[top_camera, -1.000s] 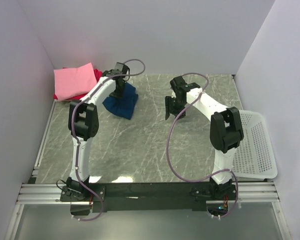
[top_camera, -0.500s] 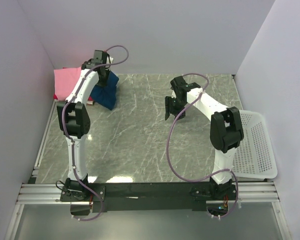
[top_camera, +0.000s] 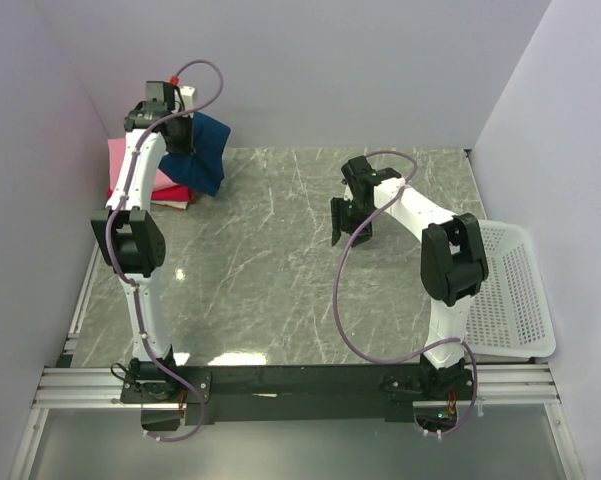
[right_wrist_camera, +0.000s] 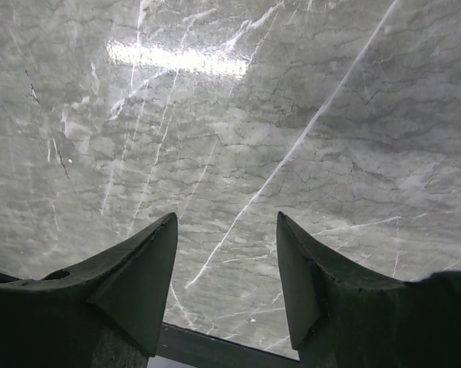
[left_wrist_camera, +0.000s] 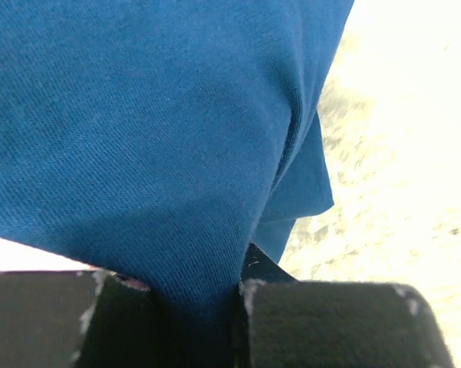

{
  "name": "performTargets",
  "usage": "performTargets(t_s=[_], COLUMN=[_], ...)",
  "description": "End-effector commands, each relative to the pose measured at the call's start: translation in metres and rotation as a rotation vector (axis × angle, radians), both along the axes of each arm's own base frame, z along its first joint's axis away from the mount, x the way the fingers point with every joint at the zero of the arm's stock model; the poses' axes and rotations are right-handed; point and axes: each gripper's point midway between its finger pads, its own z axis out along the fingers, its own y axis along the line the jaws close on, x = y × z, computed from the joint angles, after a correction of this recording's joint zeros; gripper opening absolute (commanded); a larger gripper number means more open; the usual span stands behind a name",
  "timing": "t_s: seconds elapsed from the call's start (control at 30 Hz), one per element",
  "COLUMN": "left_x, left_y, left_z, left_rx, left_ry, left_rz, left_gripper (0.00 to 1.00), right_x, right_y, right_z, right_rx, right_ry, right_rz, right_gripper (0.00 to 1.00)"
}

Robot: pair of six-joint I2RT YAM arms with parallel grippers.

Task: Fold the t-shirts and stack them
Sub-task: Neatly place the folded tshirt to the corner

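A dark blue t-shirt (top_camera: 202,150) hangs folded from my left gripper (top_camera: 170,135), which is raised at the back left over a stack of folded t-shirts. The stack shows a pink t-shirt (top_camera: 120,160) on top and a magenta-red one (top_camera: 170,192) beneath. In the left wrist view the blue cloth (left_wrist_camera: 161,138) fills the frame and is pinched between the fingers (left_wrist_camera: 330,322), so the left gripper (left_wrist_camera: 215,307) is shut on it. My right gripper (top_camera: 348,222) hovers over the bare middle of the table, open, its fingers (right_wrist_camera: 138,276) apart with nothing between them.
A white mesh basket (top_camera: 515,290) sits at the table's right edge. Grey walls close in the left, back and right sides. The marble table top (top_camera: 280,270) lies between the arms.
My left arm has lifted the dark blue t-shirt off the table and swung it left and back, to above the pink stack. The right arm has stayed still.
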Motion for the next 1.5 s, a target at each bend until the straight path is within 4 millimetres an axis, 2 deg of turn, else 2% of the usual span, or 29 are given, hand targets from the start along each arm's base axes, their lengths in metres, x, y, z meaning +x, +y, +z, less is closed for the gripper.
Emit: performTargets(t_s=[0.0,0.13,0.33,0.43,0.7,0.83,0.87,0.9,0.93,0.97,1.0,1.03,1.07,1.1,1.13,1.17,1.2,1.23,1.4,1.43,1.47], left_x=[0.008,0.012,0.013,0.012,0.019,0.024,0.025,0.024,0.021,0.019,0.013,0.008,0.002,-0.008,-0.011,-0.018,-0.021,-0.031,-0.050,-0.053,-0.055], left_y=[-0.004,0.003,0.030,0.041,0.069,0.085,0.096,0.102,0.121,0.131,0.138,0.156,0.161,0.176,0.180,0.185,0.183,0.191,0.180,0.168,0.165], left_z=[0.093,0.107,0.114,0.109,0.080,0.054,0.043,0.035,0.028,0.018,0.009,0.004,-0.002,-0.002,-0.014,0.003,0.008,0.018,0.040,0.044,0.047], left_rx=[-0.130,-0.215,-0.287,-0.295,-0.299,-0.324,-0.332,-0.349,-0.341,-0.341,-0.348,-0.317,-0.299,-0.233,-0.211,-0.194,-0.212,-0.172,-0.145,-0.130,-0.103], left_ry=[-0.240,-0.277,-0.297,-0.288,-0.244,-0.201,-0.183,-0.160,-0.145,-0.121,-0.091,-0.082,-0.065,-0.069,-0.051,-0.086,-0.102,-0.136,-0.206,-0.213,-0.226], left_rz=[-0.036,-0.022,0.008,0.025,0.075,0.114,0.143,0.177,0.244,0.295,0.341,0.408,0.448,0.530,0.568,0.598,0.614,0.677,0.758,0.746,0.755], left_gripper=[0.00,0.00,0.00,0.00,0.00,0.02,0.09,0.34,0.48,0.59,0.97,0.99,0.99,1.00,0.99,0.99,0.99,0.99,0.99,1.00,1.00], right_x=[0.002,0.003,0.007,0.009,0.014,0.014,0.014,0.014,0.014,0.014,0.013,0.013,0.011,0.011,0.010,0.010,0.008,0.011,0.013,0.014,0.015], right_y=[-0.003,-0.003,0.001,0.003,0.004,0.005,0.005,0.005,0.005,0.004,0.004,0.002,0.001,0.001,0.000,-0.001,-0.002,-0.002,-0.004,-0.005,-0.007], right_z=[0.016,0.016,0.016,0.016,0.014,0.014,0.014,0.014,0.015,0.015,0.019,0.020,0.021,0.024,0.025,0.027,0.030,0.033,0.044,0.046,0.049], right_rx=[0.008,0.006,0.011,0.013,0.014,0.014,0.014,0.015,0.014,0.013,0.016,0.012,0.010,0.008,0.009,0.009,0.011,0.014,0.025,0.027,0.025], right_ry=[-0.033,-0.032,-0.028,-0.026,-0.021,-0.019,-0.018,-0.020,-0.020,-0.022,-0.031,-0.036,-0.038,-0.050,-0.056,-0.064,-0.070,-0.090,-0.147,-0.155,-0.169], right_rz=[0.014,0.018,0.023,0.026,0.025,0.030,0.031,0.033,0.033,0.031,0.032,0.029,0.028,0.026,0.023,0.019,0.014,0.006,-0.026,-0.033,-0.041], right_gripper=[0.61,0.61,0.61,0.61,0.61,0.61,0.61,0.61,0.62,0.62,0.62,0.62,0.63,0.63,0.63,0.63,0.63,0.63,0.63,0.63,0.63])
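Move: My left hand, high over the far left corner, already holds the folded blue t-shirt, whose middle hangs about 6 cm to the right and 8 cm below. The stack of folded shirts, pink on top, has its middle some 7 cm to my left, 3 cm back and 17 cm below; the orange cloth lies about 9 cm right and 2 cm back, at table height. From my idle right hand the stack is roughly 50 cm left and 18 cm farther out. I carry the blue t-shirt about 10 cm left over the stack, first climbing some 4 cm and rolling my left hand roughly 15 degrees so its left side drops, then open my fingers wide and let go. Empty, the hand sweeps on left and down past the stack's left side, then draws back towards me while turning counter-clockwise, rising slightly at the very end. ##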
